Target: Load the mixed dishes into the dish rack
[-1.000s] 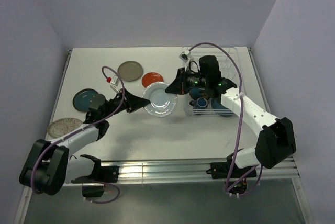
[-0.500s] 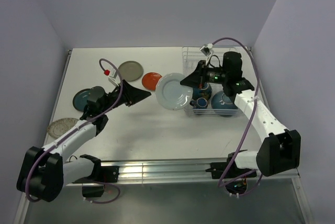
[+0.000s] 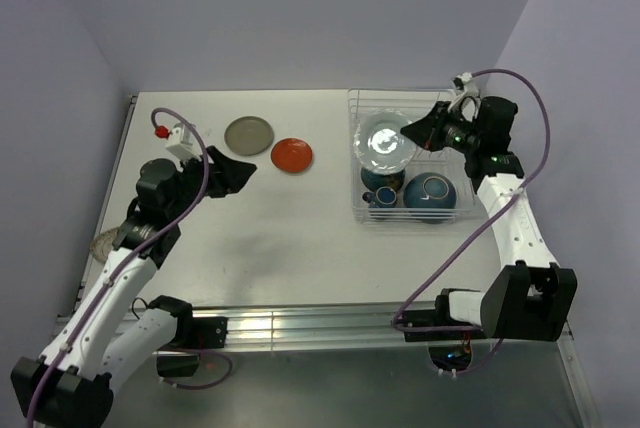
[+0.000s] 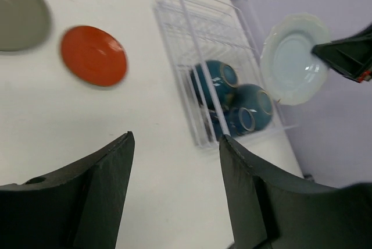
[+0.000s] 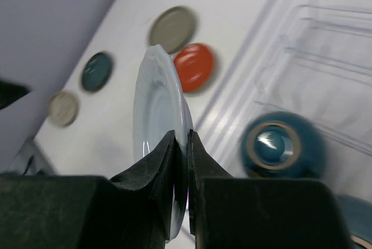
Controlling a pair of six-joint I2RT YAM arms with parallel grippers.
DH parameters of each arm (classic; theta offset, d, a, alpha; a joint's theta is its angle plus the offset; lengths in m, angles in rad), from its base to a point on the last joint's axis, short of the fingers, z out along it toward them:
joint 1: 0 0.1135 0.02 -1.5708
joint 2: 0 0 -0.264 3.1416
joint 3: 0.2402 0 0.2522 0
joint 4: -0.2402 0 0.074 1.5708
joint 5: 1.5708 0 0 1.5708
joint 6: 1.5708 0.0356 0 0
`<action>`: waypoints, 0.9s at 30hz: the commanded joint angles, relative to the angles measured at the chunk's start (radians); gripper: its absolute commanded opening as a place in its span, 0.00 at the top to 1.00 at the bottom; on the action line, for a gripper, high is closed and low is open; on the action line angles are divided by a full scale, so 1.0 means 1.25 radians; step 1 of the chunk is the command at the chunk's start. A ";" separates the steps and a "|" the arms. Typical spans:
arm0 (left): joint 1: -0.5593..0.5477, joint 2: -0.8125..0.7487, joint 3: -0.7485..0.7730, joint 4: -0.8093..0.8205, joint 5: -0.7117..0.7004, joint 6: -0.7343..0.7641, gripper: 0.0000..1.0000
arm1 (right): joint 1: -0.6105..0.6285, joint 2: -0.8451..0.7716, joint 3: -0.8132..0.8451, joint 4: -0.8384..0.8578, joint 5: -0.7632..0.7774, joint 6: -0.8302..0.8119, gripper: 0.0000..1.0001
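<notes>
My right gripper (image 3: 412,131) (image 5: 181,135) is shut on the rim of the pale blue-white plate (image 3: 387,141) (image 5: 158,115) and holds it tilted, up in the air over the white wire dish rack (image 3: 353,153) (image 5: 325,45). In the rack lie teal-blue bowls (image 3: 430,196) (image 4: 212,83) (image 5: 279,144). My left gripper (image 3: 240,170) (image 4: 176,144) stands open and empty over the left part of the table. The orange-red plate (image 3: 292,155) (image 4: 93,55) and the grey-olive plate (image 3: 249,134) (image 4: 20,19) lie flat on the table.
A teal plate (image 5: 96,70) and a speckled plate (image 5: 63,107) lie near the table's left edge, partly under my left arm in the top view. Lilac walls close in the table on the left, back and right.
My left gripper has opened, let go of the pale plate and drawn back to the left. My right gripper has carried the plate rightward until it is over the rack.
</notes>
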 commanded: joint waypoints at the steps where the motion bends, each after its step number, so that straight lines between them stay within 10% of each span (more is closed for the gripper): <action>1: 0.002 -0.071 0.029 -0.169 -0.188 0.160 0.33 | -0.059 0.004 0.059 0.017 0.150 -0.030 1.00; 17: 0.003 -0.107 0.006 -0.165 -0.190 0.195 0.33 | -0.106 0.098 0.092 0.221 0.640 -0.098 1.00; 27: 0.007 -0.104 0.004 -0.164 -0.187 0.197 0.33 | -0.106 0.164 0.119 0.270 0.742 -0.181 1.00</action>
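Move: The right hand holds the clear plate above the rack. The free tines at the rack's right end, where the plate is heading, lie some 13 cm ahead of that hand, 16 cm right and 20 cm below. Also about 20 cm below it are the small teal bowl, 2 cm back and 5 left, the blue mug, 12 back and 5 left, and the large teal bowl, 11 back and 13 right. From the left hand those tines are about 68 cm right, 24 ahead and 19 below. Keeping its pinch on the plate's rim, the right hand sweeps about 20 cm right and half as far forward, sinking slightly, towards the tines at the rack's right end, while it swings some 50 degrees clockwise to point forward and rolls its left side down, slowing at the end. The empty left hand, fingers staying open, backs off left about 5 cm and a little down, then waits. ##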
